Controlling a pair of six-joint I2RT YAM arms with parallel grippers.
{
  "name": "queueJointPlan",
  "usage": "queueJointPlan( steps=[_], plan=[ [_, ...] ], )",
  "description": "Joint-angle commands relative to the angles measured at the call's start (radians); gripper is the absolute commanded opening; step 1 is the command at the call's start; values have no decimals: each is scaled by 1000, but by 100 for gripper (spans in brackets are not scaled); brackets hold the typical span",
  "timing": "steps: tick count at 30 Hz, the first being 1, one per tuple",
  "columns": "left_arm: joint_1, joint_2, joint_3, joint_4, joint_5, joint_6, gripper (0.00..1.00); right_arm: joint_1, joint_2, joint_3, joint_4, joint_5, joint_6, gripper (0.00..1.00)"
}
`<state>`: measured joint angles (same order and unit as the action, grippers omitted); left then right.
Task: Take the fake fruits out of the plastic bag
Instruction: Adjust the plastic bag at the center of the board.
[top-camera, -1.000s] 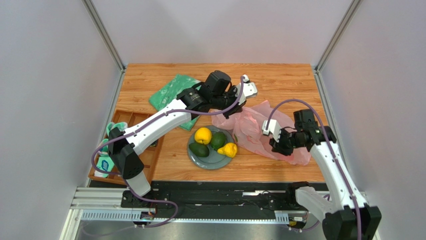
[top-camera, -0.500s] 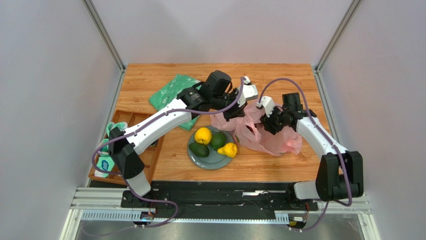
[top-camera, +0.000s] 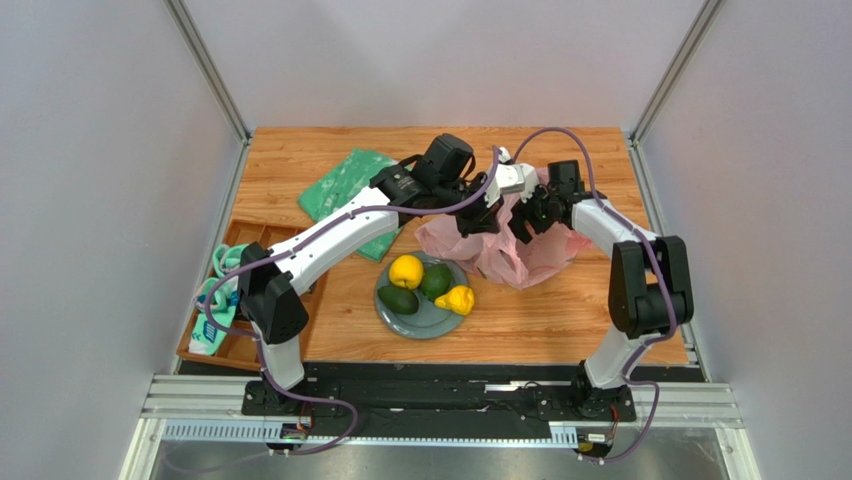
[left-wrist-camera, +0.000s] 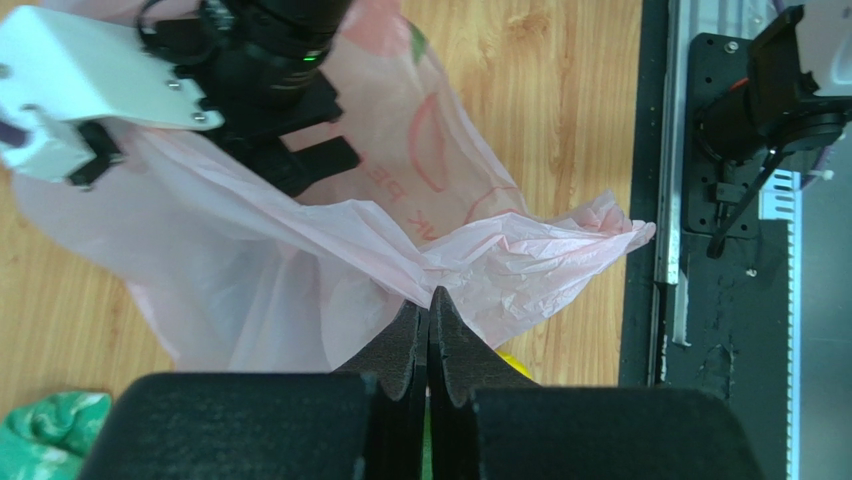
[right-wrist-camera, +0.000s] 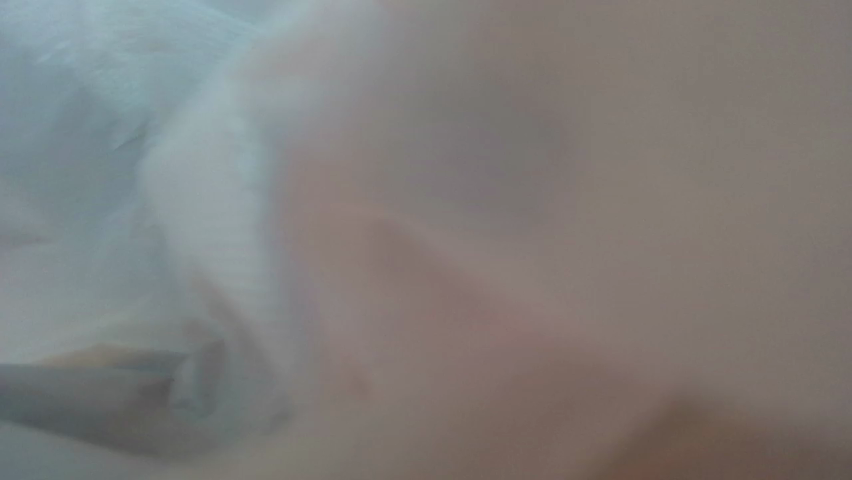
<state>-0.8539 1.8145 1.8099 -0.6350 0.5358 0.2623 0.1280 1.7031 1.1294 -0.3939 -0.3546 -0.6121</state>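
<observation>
The pink plastic bag (top-camera: 510, 255) is gathered up in a heap right of a grey plate (top-camera: 428, 322). My left gripper (top-camera: 487, 215) is shut on a fold of the bag (left-wrist-camera: 300, 280), its fingertips (left-wrist-camera: 432, 295) pinching the film. My right gripper (top-camera: 527, 212) is pressed against the bag's top, close beside the left one. In the left wrist view the right gripper (left-wrist-camera: 300, 165) is partly behind the film, so its jaws are unclear. Bag film (right-wrist-camera: 500, 250) fills the blurred right wrist view. On the plate lie a yellow-orange citrus (top-camera: 406, 271), two green avocados (top-camera: 399, 299) (top-camera: 436, 281) and a yellow lumpy fruit (top-camera: 457, 299).
A flat green patterned bag (top-camera: 350, 190) lies at the back left under my left arm. A wooden tray (top-camera: 250, 290) with teal items (top-camera: 215, 310) sits at the left edge. A black rail (top-camera: 450, 385) runs along the near edge, and grey walls close in both sides.
My right arm swung from the near right side up to the bag's top beside the left gripper. The bag went from spread flat to bunched up. The left gripper kept its hold.
</observation>
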Motion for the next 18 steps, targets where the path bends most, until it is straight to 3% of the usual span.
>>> queueJointPlan(
  steps=[1, 9, 13, 18],
  plan=[
    [-4, -1, 45, -28, 131, -24, 0, -7, 104, 116, 43, 22, 86, 81],
    [-28, 5, 32, -38, 110, -5, 0, -19, 233, 277, 26, -110, 143, 84],
    [-37, 15, 54, -40, 93, 23, 0, -33, 265, 310, -3, 21, 156, 84],
    [-46, 26, 80, -35, 99, 26, 0, -175, 187, 187, -75, 80, 189, 82]
  ],
)
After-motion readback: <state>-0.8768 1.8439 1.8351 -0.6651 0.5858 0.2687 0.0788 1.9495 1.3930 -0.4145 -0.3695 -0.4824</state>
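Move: My right hand's open fingers are already inside the pink plastic bag, whose middle is level with them, about 3 cm left and 5 cm below. From that hand, the plate lies roughly 18 cm back and 26 cm left. The yellow pear sits 7 cm to the right of the plate's middle. My left hand pinches the bag's rim; the bag's middle is some 13 cm ahead, 13 cm right and 20 cm below it. I push my right hand forward about 6 cm deeper into the bag, towards its far side, keeping the fingers wide open and sinking only slightly; as the push dies out I swing about 2.5 cm to the right. My left hand keeps its shut pinch on the rim and eases back 1 to 2 cm, holding against the spreading. ##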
